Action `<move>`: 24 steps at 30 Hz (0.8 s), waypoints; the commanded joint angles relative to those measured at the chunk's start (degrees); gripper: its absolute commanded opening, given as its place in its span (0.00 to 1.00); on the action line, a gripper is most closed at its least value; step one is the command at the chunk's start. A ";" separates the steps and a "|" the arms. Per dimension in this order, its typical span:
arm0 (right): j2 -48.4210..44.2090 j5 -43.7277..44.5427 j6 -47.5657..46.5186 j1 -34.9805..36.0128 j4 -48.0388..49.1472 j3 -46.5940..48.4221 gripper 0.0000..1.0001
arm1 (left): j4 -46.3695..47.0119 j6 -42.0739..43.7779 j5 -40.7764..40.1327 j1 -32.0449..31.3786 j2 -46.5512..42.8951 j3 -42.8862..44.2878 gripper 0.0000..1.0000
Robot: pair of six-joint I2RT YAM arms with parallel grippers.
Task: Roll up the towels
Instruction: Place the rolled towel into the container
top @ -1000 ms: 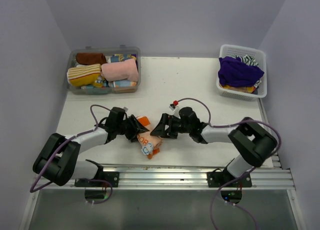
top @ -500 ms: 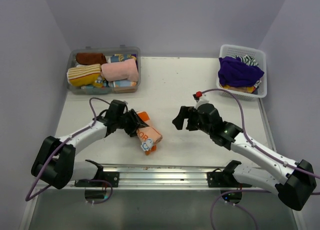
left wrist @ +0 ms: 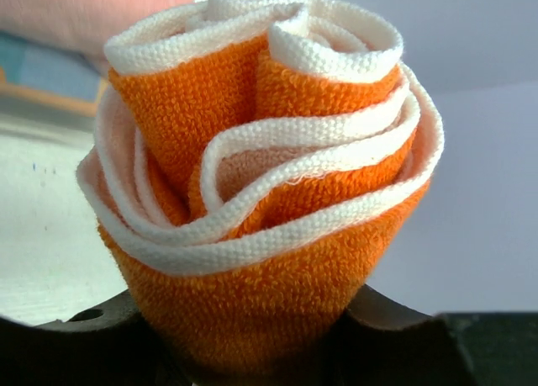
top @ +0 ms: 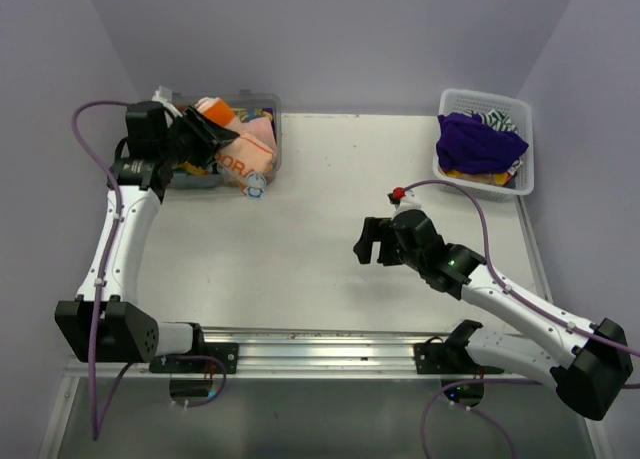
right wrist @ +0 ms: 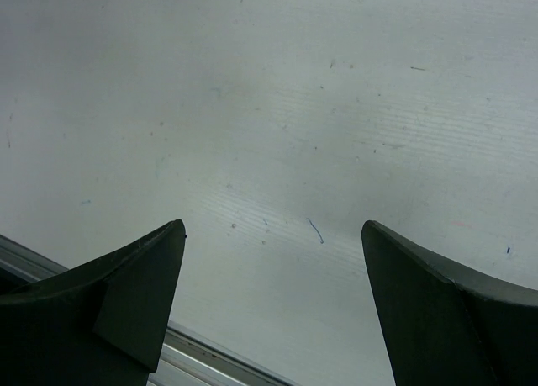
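A rolled orange-and-cream towel (top: pixel 238 159) hangs over the front edge of the clear bin (top: pixel 276 109) at the back left, with my left gripper (top: pixel 207 139) shut on it. In the left wrist view the roll's spiral end (left wrist: pixel 261 193) fills the picture between the dark jaws. Inside the bin lie a pink towel (top: pixel 262 131) and other rolled towels, partly hidden by the arm. A purple towel (top: pixel 478 142) is heaped in the white basket (top: pixel 520 104) at the back right. My right gripper (top: pixel 371 241) is open above the bare table (right wrist: pixel 277 150), its fingertips (right wrist: pixel 164 251) wide apart.
The metal rail (top: pixel 330 344) runs along the table's near edge. The cell's walls close in the left, back and right sides. A striped cloth (top: pixel 497 119) shows behind the purple towel in the basket.
My left arm has lifted the rolled orange-and-cream towel from the table's near middle and carried it to the bin at the back left. My right gripper stayed open and drew back to the right.
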 commanded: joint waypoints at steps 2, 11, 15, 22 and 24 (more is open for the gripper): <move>0.00 1.32 -0.12 -0.05 -0.38 0.99 0.89 | -0.55 1.87 1.17 5.05 3.15 8.31 0.29; 2.02 -0.44 1.20 -0.05 -0.56 1.61 0.89 | 12.27 -7.60 0.55 13.49 12.11 15.70 0.25; 3.95 -1.67 1.64 -0.05 -0.65 2.48 0.89 | 21.86 -12.09 -3.04 15.86 16.33 15.61 0.25; 7.47 -2.90 1.91 -0.14 -1.00 3.37 0.89 | 37.41 -15.63 -7.97 17.27 28.53 17.71 0.29; 8.52 -3.08 1.82 -0.05 -1.00 3.45 0.89 | 40.49 -15.98 -7.88 17.27 31.79 20.43 0.28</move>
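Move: The container the rolled orange towel is bound for has its middle roughly 18 cm ahead of the left hand, 14 cm to its left and some 24 cm below. In it, the brown towel lies about 24 cm ahead and 22 cm left, the yellow-striped one 14 cm ahead and 24 cm left, and the pink one 17 cm ahead and 4 cm left. From the right hand, the container's middle is about 33 cm ahead and 45 cm left, 9 cm lower. The rolled orange towel, still gripped, is swung by the left arm forward and left, nearly 20 cm each way, high over the container towards its back-left part; it rises some 4 cm at first, then sinks back to its starting height. The wrist turns about 30 degrees counter-clockwise, fingers unchanged. The empty, open right hand sinks 3.5 cm over bare table. ##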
